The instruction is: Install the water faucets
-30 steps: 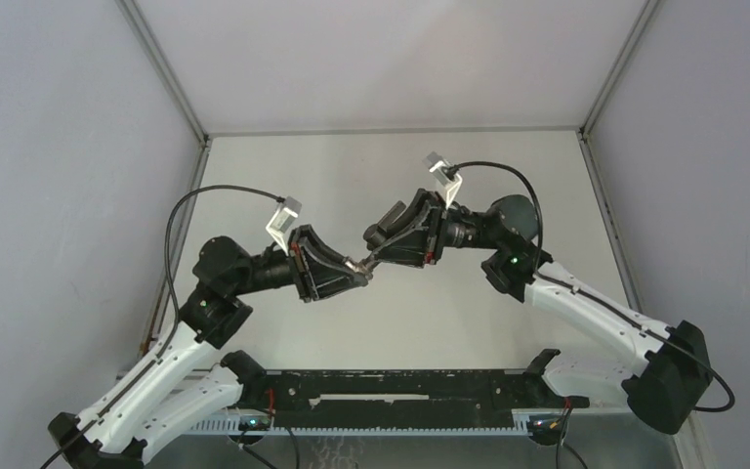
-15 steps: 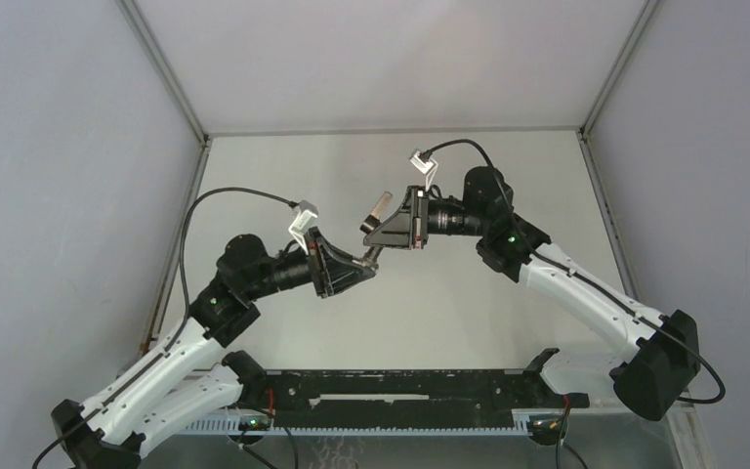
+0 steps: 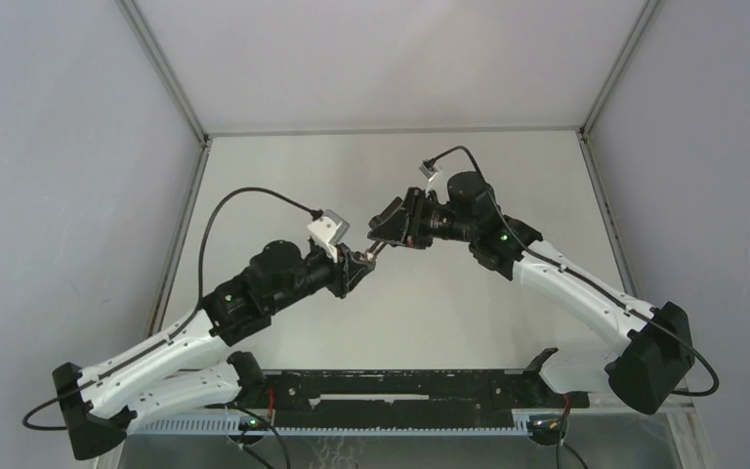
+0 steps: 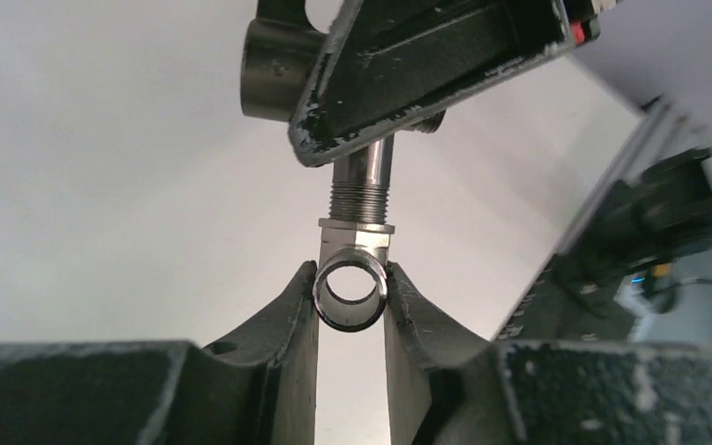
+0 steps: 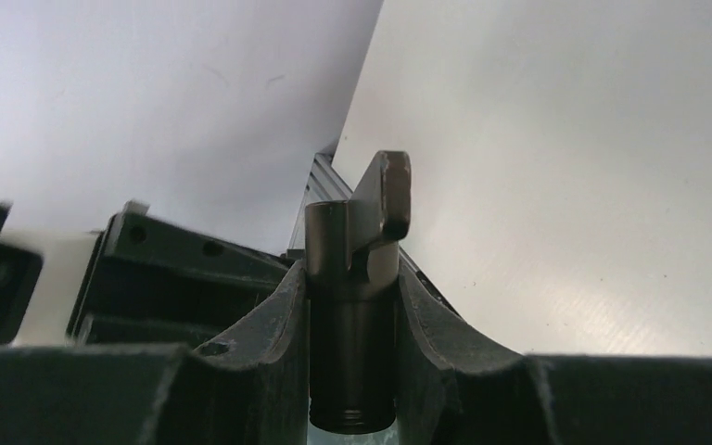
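Above the middle of the table, the two parts of the water faucets (image 3: 372,249) meet between both grippers. My left gripper (image 4: 351,274) is shut on the silvery ring-shaped fitting (image 4: 350,297), one finger (image 4: 298,320) on each side. From the fitting a hex collar and a threaded stem (image 4: 362,190) rise into my right gripper (image 4: 408,65). In the right wrist view my right gripper (image 5: 352,278) is shut on the dark cylindrical tap body (image 5: 352,324), whose thin lever (image 5: 386,195) sticks out beyond the fingertips. In the top view my left gripper (image 3: 355,264) sits just below and left of my right gripper (image 3: 382,233).
A black rail (image 3: 400,391) runs along the near edge between the arm bases. White walls with metal corner posts (image 3: 161,68) close in the pale table (image 3: 449,303) on three sides. Each wrist carries a small white camera (image 3: 329,230) with a black cable.
Both wrists have rolled while the parts stay joined near the same spot. The left arm stretched forward and its camera swung right; the right arm pulled back and its gripper came down lower.
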Tool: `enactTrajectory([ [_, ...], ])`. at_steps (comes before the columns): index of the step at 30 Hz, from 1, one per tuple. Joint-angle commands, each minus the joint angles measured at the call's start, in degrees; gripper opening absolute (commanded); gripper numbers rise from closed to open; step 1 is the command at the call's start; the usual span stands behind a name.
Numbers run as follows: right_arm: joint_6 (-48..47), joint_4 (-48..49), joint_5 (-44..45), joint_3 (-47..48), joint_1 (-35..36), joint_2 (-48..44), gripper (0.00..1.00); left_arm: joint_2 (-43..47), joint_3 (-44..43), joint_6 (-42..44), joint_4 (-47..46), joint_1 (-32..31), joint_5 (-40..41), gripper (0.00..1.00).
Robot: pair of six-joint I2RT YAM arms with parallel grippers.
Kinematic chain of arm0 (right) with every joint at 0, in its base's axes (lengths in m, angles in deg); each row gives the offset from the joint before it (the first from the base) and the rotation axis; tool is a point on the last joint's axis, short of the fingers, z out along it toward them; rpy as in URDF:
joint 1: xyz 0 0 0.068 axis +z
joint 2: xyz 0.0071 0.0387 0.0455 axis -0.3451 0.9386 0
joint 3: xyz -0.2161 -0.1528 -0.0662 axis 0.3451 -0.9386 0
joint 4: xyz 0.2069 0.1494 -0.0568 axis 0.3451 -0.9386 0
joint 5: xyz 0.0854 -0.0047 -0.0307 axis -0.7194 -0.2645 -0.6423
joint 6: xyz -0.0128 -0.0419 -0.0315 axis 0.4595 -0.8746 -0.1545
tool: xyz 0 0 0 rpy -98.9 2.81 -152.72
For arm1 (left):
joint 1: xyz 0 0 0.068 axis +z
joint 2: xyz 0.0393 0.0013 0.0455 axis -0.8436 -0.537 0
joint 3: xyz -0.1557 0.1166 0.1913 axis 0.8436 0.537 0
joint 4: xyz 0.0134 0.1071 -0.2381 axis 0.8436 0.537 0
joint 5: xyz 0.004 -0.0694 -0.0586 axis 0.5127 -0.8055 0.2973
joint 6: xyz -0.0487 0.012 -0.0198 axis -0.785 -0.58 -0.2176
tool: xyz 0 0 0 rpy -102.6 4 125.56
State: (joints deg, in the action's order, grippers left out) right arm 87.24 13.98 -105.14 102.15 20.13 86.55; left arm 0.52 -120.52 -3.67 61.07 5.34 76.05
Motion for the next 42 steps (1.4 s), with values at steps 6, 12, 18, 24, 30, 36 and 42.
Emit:
enactTrajectory([
  [6, 6.0, -2.2, -4.5, 1.5, -1.1, 5.3, 0.00, -7.1, -6.1, 24.4, -4.2, -12.2, 25.7, 0.00],
  [12, 7.3, -2.8, -5.6, 1.5, -1.7, 7.1, 0.00, -9.9, -5.6, 28.0, -5.4, -14.4, 32.7, 0.00],
  [18, 7.6, -1.9, -7.2, 0.7, -2.4, 7.4, 0.45, -5.5, -2.0, 23.4, -8.7, -12.9, 29.3, 0.00],
  [24, 7.2, -1.4, -7.3, 0.5, -2.3, 7.2, 0.71, -2.7, -1.5, 18.6, -8.1, -8.8, 24.3, 0.00],
  [30, 6.4, -1.3, -4.5, -1.1, -2.8, 3.6, 0.79, -1.8, -1.0, 16.3, -8.3, -6.2, 20.4, 0.00],
  [36, 5.7, -2.0, -3.9, -3.0, -5.0, 0.4, 0.79, -2.3, -1.1, 14.8, -8.3, -5.5, 18.4, 0.00],
  [42, 3.7, -3.6, -0.6, -4.6, -7.3, -3.7, 0.80, -2.4, -0.9, 13.0, -7.9, -4.5, 16.2, 0.00],
])
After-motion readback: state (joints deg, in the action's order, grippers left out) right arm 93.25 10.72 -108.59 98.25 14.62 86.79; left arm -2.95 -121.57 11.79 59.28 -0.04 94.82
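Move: The left hand holds the small elbow fitting between its fingertips; the faucet it is joined to lies about 5 cm ahead and 3 cm to its right, roughly 1 cm above. The right hand still grips that faucet by its barrel, right between its own fingers, with the elbow fitting about 5 cm back and 3 cm to its left, about 1 cm lower. Both hands sink about 5 cm, left twisting the elbow fitting against the faucet; right releases, backing right; left rises. ##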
